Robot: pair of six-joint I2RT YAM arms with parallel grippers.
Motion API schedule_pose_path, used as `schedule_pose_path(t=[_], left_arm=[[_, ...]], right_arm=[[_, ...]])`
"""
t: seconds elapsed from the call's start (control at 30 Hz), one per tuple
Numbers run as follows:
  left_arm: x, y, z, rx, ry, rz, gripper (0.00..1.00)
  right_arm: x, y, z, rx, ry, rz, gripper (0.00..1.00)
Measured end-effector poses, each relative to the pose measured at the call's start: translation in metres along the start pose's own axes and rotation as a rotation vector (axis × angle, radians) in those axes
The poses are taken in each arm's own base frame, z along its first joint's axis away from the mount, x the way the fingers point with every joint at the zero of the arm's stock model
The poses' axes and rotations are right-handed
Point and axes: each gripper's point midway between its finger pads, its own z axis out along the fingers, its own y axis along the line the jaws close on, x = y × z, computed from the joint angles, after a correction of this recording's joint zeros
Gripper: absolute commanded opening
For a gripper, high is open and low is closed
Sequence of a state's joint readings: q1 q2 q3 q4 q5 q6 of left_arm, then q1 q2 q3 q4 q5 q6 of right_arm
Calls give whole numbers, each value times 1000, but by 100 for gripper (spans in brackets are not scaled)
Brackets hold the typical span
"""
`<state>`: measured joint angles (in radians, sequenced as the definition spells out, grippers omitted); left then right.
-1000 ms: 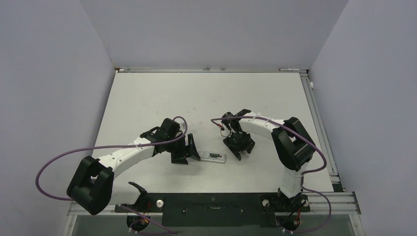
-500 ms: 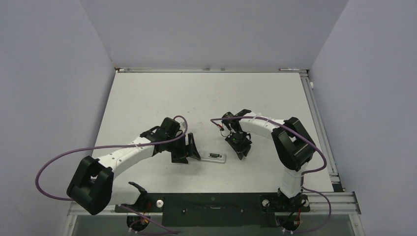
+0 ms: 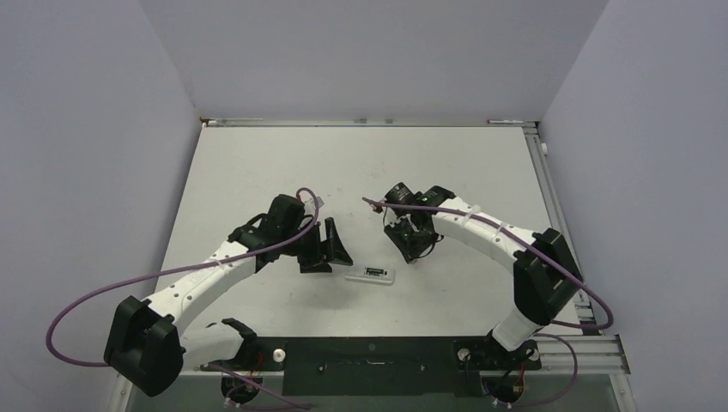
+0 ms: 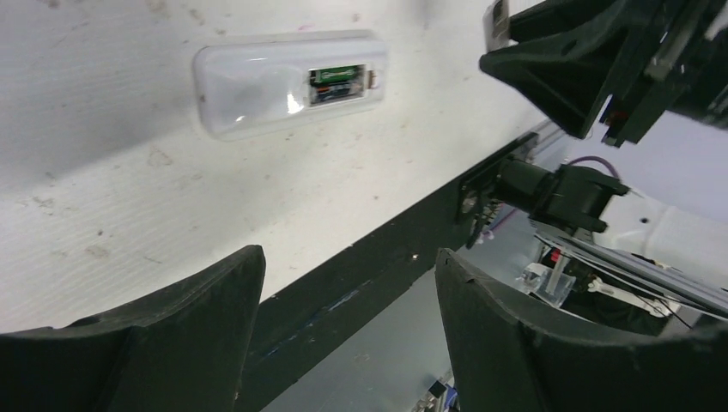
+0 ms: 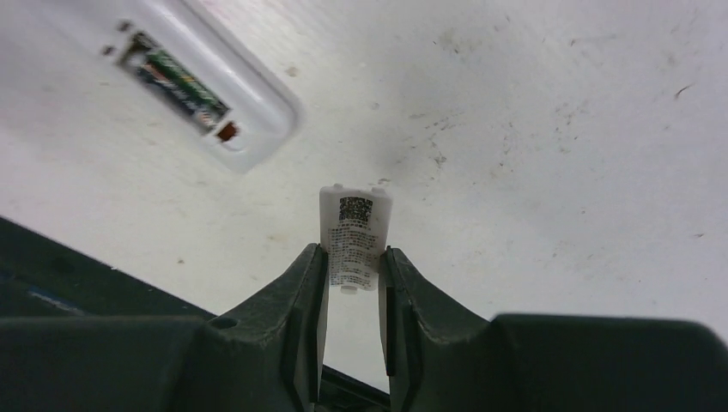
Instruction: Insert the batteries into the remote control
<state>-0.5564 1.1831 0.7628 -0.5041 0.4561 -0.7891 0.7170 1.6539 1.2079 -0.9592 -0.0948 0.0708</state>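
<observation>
The white remote control (image 3: 371, 275) lies flat on the table between the arms with its battery slot facing up, also seen as the remote control (image 4: 288, 81) and the remote control (image 5: 206, 86). A dark, green-labelled battery (image 5: 176, 81) fills the slot, seen too as the battery (image 4: 336, 81); I cannot tell how many are in it. My right gripper (image 5: 354, 253) is shut on a small white cover piece (image 5: 354, 236) with printed text, just right of the remote. In the top view, the right gripper (image 3: 412, 245) hangs beyond the remote's right end. My left gripper (image 3: 326, 249) is open and holds nothing, just left of the remote.
The black base bar (image 4: 369, 266) runs along the table's near edge, close to the remote. The right gripper's black body (image 4: 592, 69) shows at the top right of the left wrist view. Grey walls (image 3: 86, 129) close in the table on three sides.
The right gripper's jaws closed on the cover piece, then moved up and away from the near edge. The left gripper moved slightly away from the near edge, still open.
</observation>
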Motion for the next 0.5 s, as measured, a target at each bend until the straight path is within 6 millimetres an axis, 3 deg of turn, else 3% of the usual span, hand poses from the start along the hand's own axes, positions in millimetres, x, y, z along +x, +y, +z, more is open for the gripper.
schedule_pose_path(t=[0.2,0.5], left_arm=[[-4,-28,-18,102,-5,0,71],[5,-47,-25,197,65,-53,70]], right_arm=[[-19,40,-44,-84,-171,-165,8],[-8,108,-58,-250,-186,-418,8]])
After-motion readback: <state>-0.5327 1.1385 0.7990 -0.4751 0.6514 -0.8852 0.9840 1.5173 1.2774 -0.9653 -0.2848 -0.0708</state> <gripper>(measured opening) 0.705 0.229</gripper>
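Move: The cover is still pinched in the right fingers, and the remote control it belongs to lies about 12 cm to that hand's left, 3 cm back and 6 cm below. The two batteries already sit in its compartment, some 11 cm left, 3 cm back and 6 cm lower than the right hand. From the empty left hand the remote is roughly 10 cm right, 3 cm ahead and 10 cm below. Right hand carries the cover left, back and up, about 7 cm each; the open left hand rises 5 cm. ##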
